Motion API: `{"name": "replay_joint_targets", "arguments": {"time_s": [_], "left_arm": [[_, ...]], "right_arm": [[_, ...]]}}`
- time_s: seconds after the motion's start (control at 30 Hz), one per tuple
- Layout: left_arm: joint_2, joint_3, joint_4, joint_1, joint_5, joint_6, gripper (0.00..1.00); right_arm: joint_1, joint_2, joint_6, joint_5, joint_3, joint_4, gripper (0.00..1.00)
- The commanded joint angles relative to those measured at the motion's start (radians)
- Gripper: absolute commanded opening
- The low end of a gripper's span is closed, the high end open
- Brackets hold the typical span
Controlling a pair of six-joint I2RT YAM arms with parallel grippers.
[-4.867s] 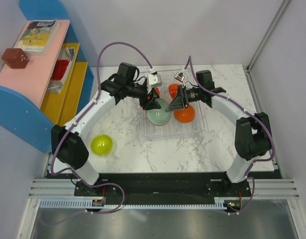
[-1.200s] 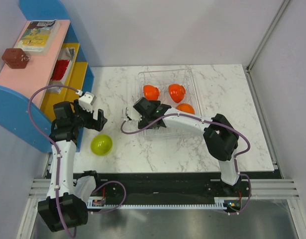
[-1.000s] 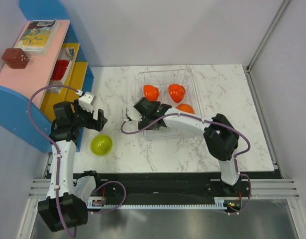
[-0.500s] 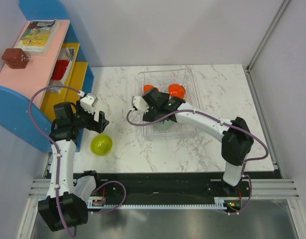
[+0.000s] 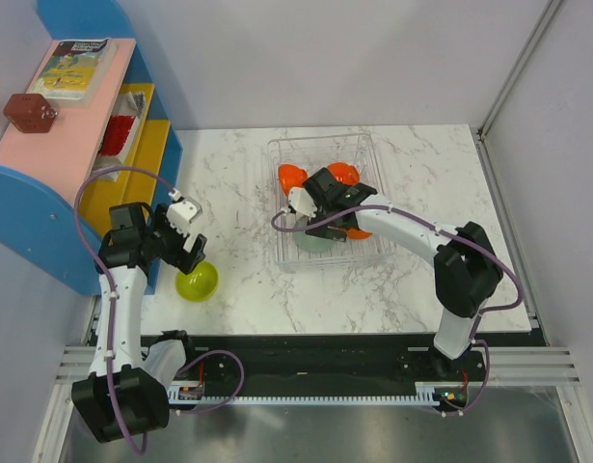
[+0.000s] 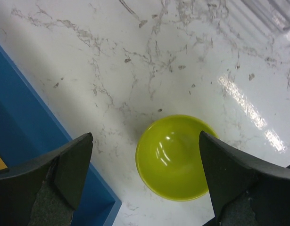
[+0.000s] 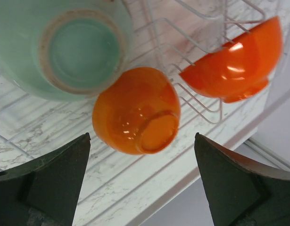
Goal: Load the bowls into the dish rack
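A lime-yellow bowl (image 5: 197,280) sits upright on the marble table, left of the clear dish rack (image 5: 320,144). My left gripper (image 5: 189,257) hangs open just above and behind it. In the left wrist view the lime bowl (image 6: 174,157) lies between the spread fingers of the left gripper (image 6: 145,137). Inside the rack are red-orange bowls (image 5: 290,177) (image 5: 343,173) and a pale grey-green bowl (image 5: 313,240). My right gripper (image 5: 322,194) hovers open over them. In the right wrist view the right gripper (image 7: 141,137) straddles an orange bowl (image 7: 135,110), beside the grey-green bowl (image 7: 81,47) and another orange bowl (image 7: 234,61).
A blue, pink and yellow shelf unit (image 5: 74,145) stands at the far left, and its blue edge (image 6: 31,122) lies close to my left fingers. Thin rack wires (image 7: 201,108) rise between the orange bowls. Grey walls enclose the table at the back and right.
My left gripper has dropped forward, closer over the lime bowl. My right gripper has moved from the rack's front-left corner to above the orange bowls. Both stay open.
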Motion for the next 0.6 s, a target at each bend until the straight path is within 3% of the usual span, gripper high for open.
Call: {"name": "replay_joint_targets", "arguments": {"time_s": [0.0, 0.27, 0.57], "left_arm": [[-0.015, 0.057, -0.13, 0.008, -0.034, 0.231, 1.0], [-0.003, 0.089, -0.237, 0.013, -0.123, 0.349, 1.0], [0.003, 0.043, -0.254, 0.019, -0.212, 0.432, 0.99]], "right_arm": [[0.009, 0.047, 0.016, -0.041, -0.002, 0.016, 0.98], [0.008, 0.115, 0.048, -0.019, 0.014, 0.13, 0.98], [0.031, 0.182, 0.063, -0.005, 0.076, 0.183, 0.98]]}}
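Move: The lime bowl on the table sits about 12 cm below the left hand, some 2 cm back and 2 cm right; the blue shelf's near corner is roughly 8 cm left and 4 cm back of this hand. From the right hand, the green bowl in the dish rack is level, about 5 cm left and 7 cm below; the near orange bowl is 4 cm right, 1 cm ahead, and the far orange bowl 13 cm ahead, 2 cm right. Sink the open right gripper about 5 cm beside the green bowl in the rack, easing left and a little forward to bring its left finger close in at that bowl. Meanwhile swing the open left gripper back and left, some 3 cm each way and 1 cm down, above the lime bowl's shelf side, rolling its left side up about 15 degrees so the fingers point more steeply down. ##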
